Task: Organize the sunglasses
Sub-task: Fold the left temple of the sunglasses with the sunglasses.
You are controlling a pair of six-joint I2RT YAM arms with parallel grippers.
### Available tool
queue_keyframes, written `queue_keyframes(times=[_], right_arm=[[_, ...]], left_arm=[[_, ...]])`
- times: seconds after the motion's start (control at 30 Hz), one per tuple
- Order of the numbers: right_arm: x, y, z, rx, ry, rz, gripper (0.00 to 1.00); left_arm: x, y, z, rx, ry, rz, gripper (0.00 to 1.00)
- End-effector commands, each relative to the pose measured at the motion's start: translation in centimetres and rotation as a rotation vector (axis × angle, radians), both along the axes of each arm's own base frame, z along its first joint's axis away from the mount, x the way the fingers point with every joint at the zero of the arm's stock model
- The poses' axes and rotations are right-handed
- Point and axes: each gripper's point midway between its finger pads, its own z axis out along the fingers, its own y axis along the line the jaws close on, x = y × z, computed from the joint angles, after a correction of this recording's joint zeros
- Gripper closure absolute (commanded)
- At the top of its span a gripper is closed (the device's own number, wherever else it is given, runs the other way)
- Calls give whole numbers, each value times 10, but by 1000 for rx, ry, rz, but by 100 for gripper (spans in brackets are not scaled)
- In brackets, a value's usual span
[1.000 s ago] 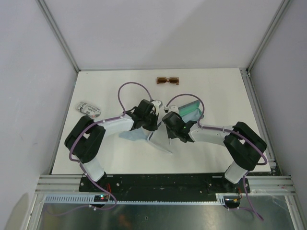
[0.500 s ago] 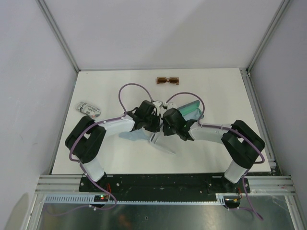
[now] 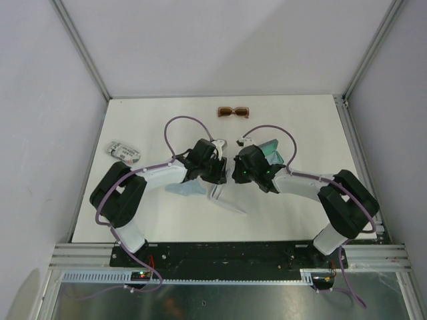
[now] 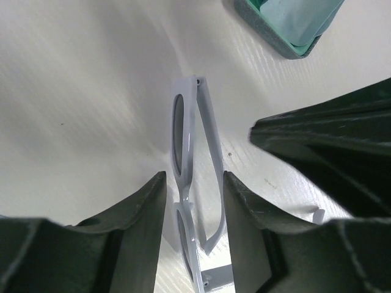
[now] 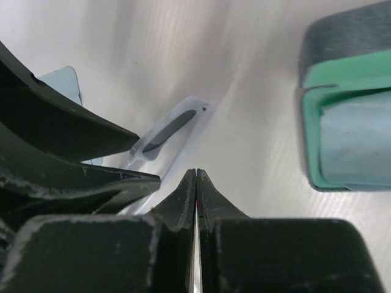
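Observation:
The white sunglasses (image 4: pixel 185 160) stand on edge on the table, dark lens facing left, with one temple folded alongside. My left gripper (image 4: pixel 194 186) straddles them. Its jaws are open, with a gap between each finger and the frame. From above the two wrists hide only part of this pair. My right gripper (image 5: pixel 195 174) is shut on nothing, its tip just short of the white sunglasses (image 5: pixel 166 129). From above, the left gripper (image 3: pixel 217 167) and the right gripper (image 3: pixel 237 170) sit close together at mid-table. The brown sunglasses (image 3: pixel 233 112) lie folded near the far edge.
An open case (image 3: pixel 272 152) with green lining and a light blue cloth (image 5: pixel 360 143) inside lies right of the grippers. Another light blue cloth (image 3: pixel 187 190) lies nearer the bases. A small packet (image 3: pixel 123 151) sits at the left edge.
The right arm's wrist has swung away from the bases toward the open case. The left arm has stayed almost in place over the white sunglasses.

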Motion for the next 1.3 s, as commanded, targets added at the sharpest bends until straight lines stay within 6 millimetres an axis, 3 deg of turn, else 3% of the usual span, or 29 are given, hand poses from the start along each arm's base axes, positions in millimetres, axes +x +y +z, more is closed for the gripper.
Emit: queue_keyframes(times=[0.0,0.1,0.23,0.43,0.63,0.9,1.27], right_arm=[[1,-14,30,50,-58,-23,99],[-9,-28,29,20,-62,-31,96],[-33,-36,34,-42,-77,-11,99],[-81,-33,33,-49,-41,22,100],[-111,-21,25,-25,1,46,100],[-132,1,12,-12,39,79,100],[-140,8,-11,-37,83,72,100]], left_arm=[[8,-7,23,-58,-54,1,52],[9,-5,22,-49,-57,8,51],[9,-2,23,-44,-63,16,59],[7,4,25,-47,-67,23,65],[3,10,19,-36,-54,27,68],[6,14,4,4,-43,38,74],[6,13,2,13,-47,16,89]])
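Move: The still-open near temple runs to the right behind the right hand, its middle some 9 cm back, 2 cm left and about 3 cm lower. The frame's bridge is 5 cm to this hand's left and 1 cm back; the green box lies 8 cm ahead and 9 cm right. The left hand's parted fingers straddle that bridge, which is 1 cm to its left and a little lower. The blue cloth lies 12 cm left and 2 cm back of the left hand. The left fingers, half open around the sunglasses, close and pinch the frame at the bridge, the hand easing about 1 cm left with a small rise and dip. Meanwhile the shut right hand swings out to the right and up about 3 cm, travels back some 14 cm past the temple's tip, then curls in left and sinks to the near side of the open temple, coming close to it; touch can't be made out. ##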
